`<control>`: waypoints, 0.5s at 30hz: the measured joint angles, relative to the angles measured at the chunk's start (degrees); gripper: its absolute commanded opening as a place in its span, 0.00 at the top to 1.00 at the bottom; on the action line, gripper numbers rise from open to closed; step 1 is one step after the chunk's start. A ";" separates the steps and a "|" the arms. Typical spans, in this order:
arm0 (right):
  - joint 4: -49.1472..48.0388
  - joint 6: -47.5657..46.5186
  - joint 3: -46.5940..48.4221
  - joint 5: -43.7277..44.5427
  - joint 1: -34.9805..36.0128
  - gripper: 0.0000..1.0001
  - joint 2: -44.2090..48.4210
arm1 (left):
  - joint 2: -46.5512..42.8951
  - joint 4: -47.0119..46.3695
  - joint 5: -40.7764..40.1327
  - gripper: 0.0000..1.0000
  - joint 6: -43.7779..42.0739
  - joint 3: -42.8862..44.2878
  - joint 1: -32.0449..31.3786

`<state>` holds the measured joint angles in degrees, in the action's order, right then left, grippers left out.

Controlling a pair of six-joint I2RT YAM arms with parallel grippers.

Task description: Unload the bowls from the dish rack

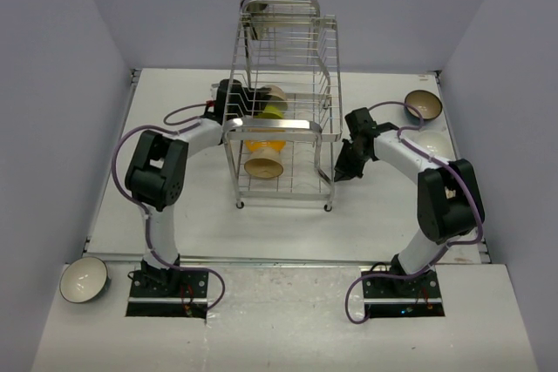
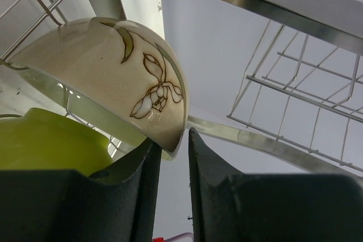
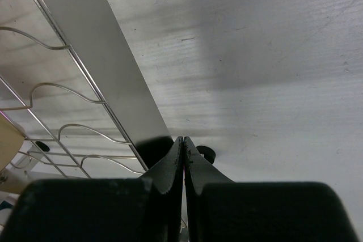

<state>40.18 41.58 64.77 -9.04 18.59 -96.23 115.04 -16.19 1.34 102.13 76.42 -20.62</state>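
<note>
The chrome dish rack (image 1: 268, 126) stands mid-table. On its lower tier sit a cream bowl (image 1: 275, 93) with a brown flower pattern, a yellow-green bowl (image 1: 272, 111), an orange bowl (image 1: 264, 140) and a tan bowl (image 1: 261, 165). My left gripper (image 1: 248, 98) reaches in from the left. In the left wrist view the cream bowl (image 2: 113, 72) has its rim between the left gripper's closing fingers, beside the yellow-green bowl (image 2: 45, 140). My right gripper (image 1: 343, 172) is shut and empty, low beside the rack's right side. In its wrist view the right gripper (image 3: 184, 140) is by the rack's flat bar (image 3: 102, 43).
A dark bowl (image 1: 423, 104) and a white bowl (image 1: 433, 141) sit on the table at the right. Another bowl (image 1: 84, 279) lies off the table's near left corner. Rack wires (image 2: 306, 94) cross above the left gripper. A black rack foot (image 3: 207, 152) is just beyond the right fingertips.
</note>
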 measured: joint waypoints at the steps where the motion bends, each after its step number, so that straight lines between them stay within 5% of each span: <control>1: -0.15 0.00 -0.13 0.00 0.00 1.00 0.00 | 0.28 -0.04 -0.24 0.76 0.26 0.24 -0.09; 8: -0.76 0.00 -0.39 -0.28 0.00 1.00 0.00 | 1.44 -0.42 -1.44 1.00 0.83 1.81 -1.11; 15: -1.29 0.00 -0.50 -1.03 0.04 1.00 -0.02 | 1.77 -0.87 -2.14 1.00 0.90 2.19 -1.42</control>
<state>38.89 41.58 64.27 -10.07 18.63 -96.25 116.81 -17.06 -0.80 103.02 78.61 -22.04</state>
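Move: The flower-patterned beige bowl stands tilted in the rack, its upper rim already between the left fingertips; its middle is about 2 cm ahead, 2 cm right and 5 cm below the left hand. The lime bowl is some 3 cm back, 2 cm right and 7 cm lower; the orange bowl lies around 11 cm back, about 1 cm right and 9 cm down. From the right hand, the flower bowl is roughly 22 cm ahead, 17 cm left and 5 cm up. Closing steadily, the left fingers go from under a third open to almost shut and pinch the flower-patterned bowl's upper rim, while the hand eases about 1 cm right and slightly forward, then stops, its wrist hardly turning. The right hand keeps its shut fingertips against the rack's lower front right corner, creeping left by about half a centimetre. ##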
